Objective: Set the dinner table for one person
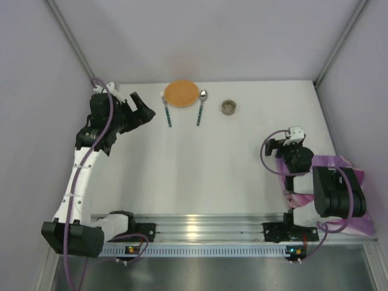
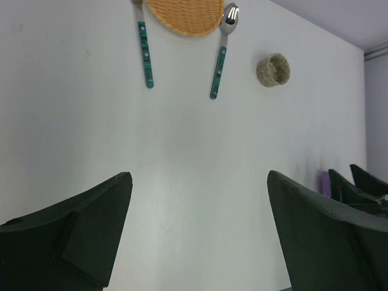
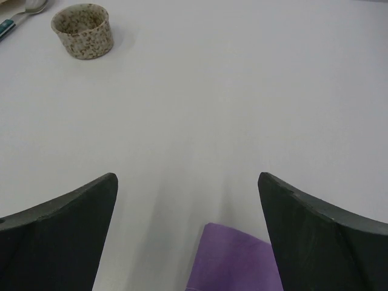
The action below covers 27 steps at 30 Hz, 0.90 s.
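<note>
The white dinner table (image 1: 224,163) carries a round woven orange plate (image 1: 181,93) at the far middle. A teal-handled fork (image 1: 167,110) lies to its left, a teal-handled spoon (image 1: 200,108) to its right, and a speckled cup (image 1: 228,107) further right. My left gripper (image 1: 143,113) is open and empty, left of the fork. The left wrist view shows it (image 2: 200,182) over bare table, with the plate (image 2: 185,15), fork (image 2: 145,54), spoon (image 2: 221,51) and cup (image 2: 273,70) ahead. My right gripper (image 1: 276,151) is open and empty, above a corner of the purple placemat (image 3: 233,260).
The purple-pink placemat (image 1: 339,167) lies crumpled under the right arm at the table's right edge. A ribbed aluminium rail (image 1: 200,227) runs along the near edge. Grey walls and metal posts close in the table on three sides. The cup (image 3: 83,30) is far ahead-left of the right gripper (image 3: 188,182).
</note>
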Each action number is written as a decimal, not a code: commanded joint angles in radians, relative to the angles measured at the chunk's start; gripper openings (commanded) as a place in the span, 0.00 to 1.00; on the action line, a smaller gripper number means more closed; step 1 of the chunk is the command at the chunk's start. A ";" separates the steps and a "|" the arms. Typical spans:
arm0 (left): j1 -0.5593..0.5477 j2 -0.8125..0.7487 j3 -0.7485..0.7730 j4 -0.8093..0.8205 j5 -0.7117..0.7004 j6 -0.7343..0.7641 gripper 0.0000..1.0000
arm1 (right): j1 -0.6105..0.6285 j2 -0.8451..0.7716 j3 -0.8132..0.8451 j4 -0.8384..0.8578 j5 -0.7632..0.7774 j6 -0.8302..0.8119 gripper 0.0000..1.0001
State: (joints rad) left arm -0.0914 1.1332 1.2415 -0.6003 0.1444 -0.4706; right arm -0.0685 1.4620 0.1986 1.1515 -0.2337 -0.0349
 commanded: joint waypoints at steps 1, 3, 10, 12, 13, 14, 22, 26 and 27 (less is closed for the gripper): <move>0.037 0.060 0.047 -0.091 0.143 -0.222 0.98 | 0.012 -0.006 0.039 0.054 0.011 -0.014 1.00; 0.054 0.083 -0.054 0.118 0.400 -0.325 0.98 | 0.091 -0.035 0.077 -0.056 0.266 0.003 1.00; -0.037 0.066 0.001 0.106 0.218 -0.330 0.99 | 0.102 -0.160 0.846 -1.029 0.307 0.141 1.00; -0.037 0.098 -0.033 0.149 0.253 -0.327 0.99 | 0.075 -0.096 1.029 -1.394 0.471 0.364 1.00; -0.041 0.112 -0.040 0.160 0.273 -0.335 0.99 | 0.014 -0.069 1.164 -1.473 0.294 0.407 1.00; -0.039 0.126 -0.040 0.162 0.311 -0.361 0.99 | -0.044 -0.019 1.223 -1.615 0.216 0.432 1.00; -0.085 0.079 -0.062 0.155 0.349 -0.364 0.99 | -0.007 0.084 1.283 -2.007 0.319 0.581 1.00; -0.090 0.002 -0.126 0.146 0.368 -0.349 0.99 | 0.059 0.133 1.230 -2.076 0.369 0.550 1.00; -0.090 -0.006 -0.129 0.129 0.365 -0.339 0.99 | 0.061 0.133 1.214 -2.075 0.364 0.549 1.00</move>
State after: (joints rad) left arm -0.1783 1.1923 1.1328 -0.4740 0.4801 -0.8154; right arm -0.0399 1.6081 1.4364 -0.7616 0.0917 0.4980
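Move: The purple cloth spreads behind and to the right of the low right hand: its middle is about 16 cm back, 18 cm right and 7 cm below. The cup stands some 15 cm ahead of that hand and 18 cm to its left, the spoon about 16 cm ahead and 29 cm left, both on the table. From the raised left hand, the cloth's middle lies roughly 66 cm right, 14 cm back and 27 cm below. From beside the purple cloth's far left corner the open right hand swings up nearly 30 cm and forward 10, drifting right, then drops about 20 cm while drawing back, fingers tipping steeply down and turning clockwise, to end in the air just beyond the cloth. The open left hand slides right, nearer the cloth, its left side rolling down. ##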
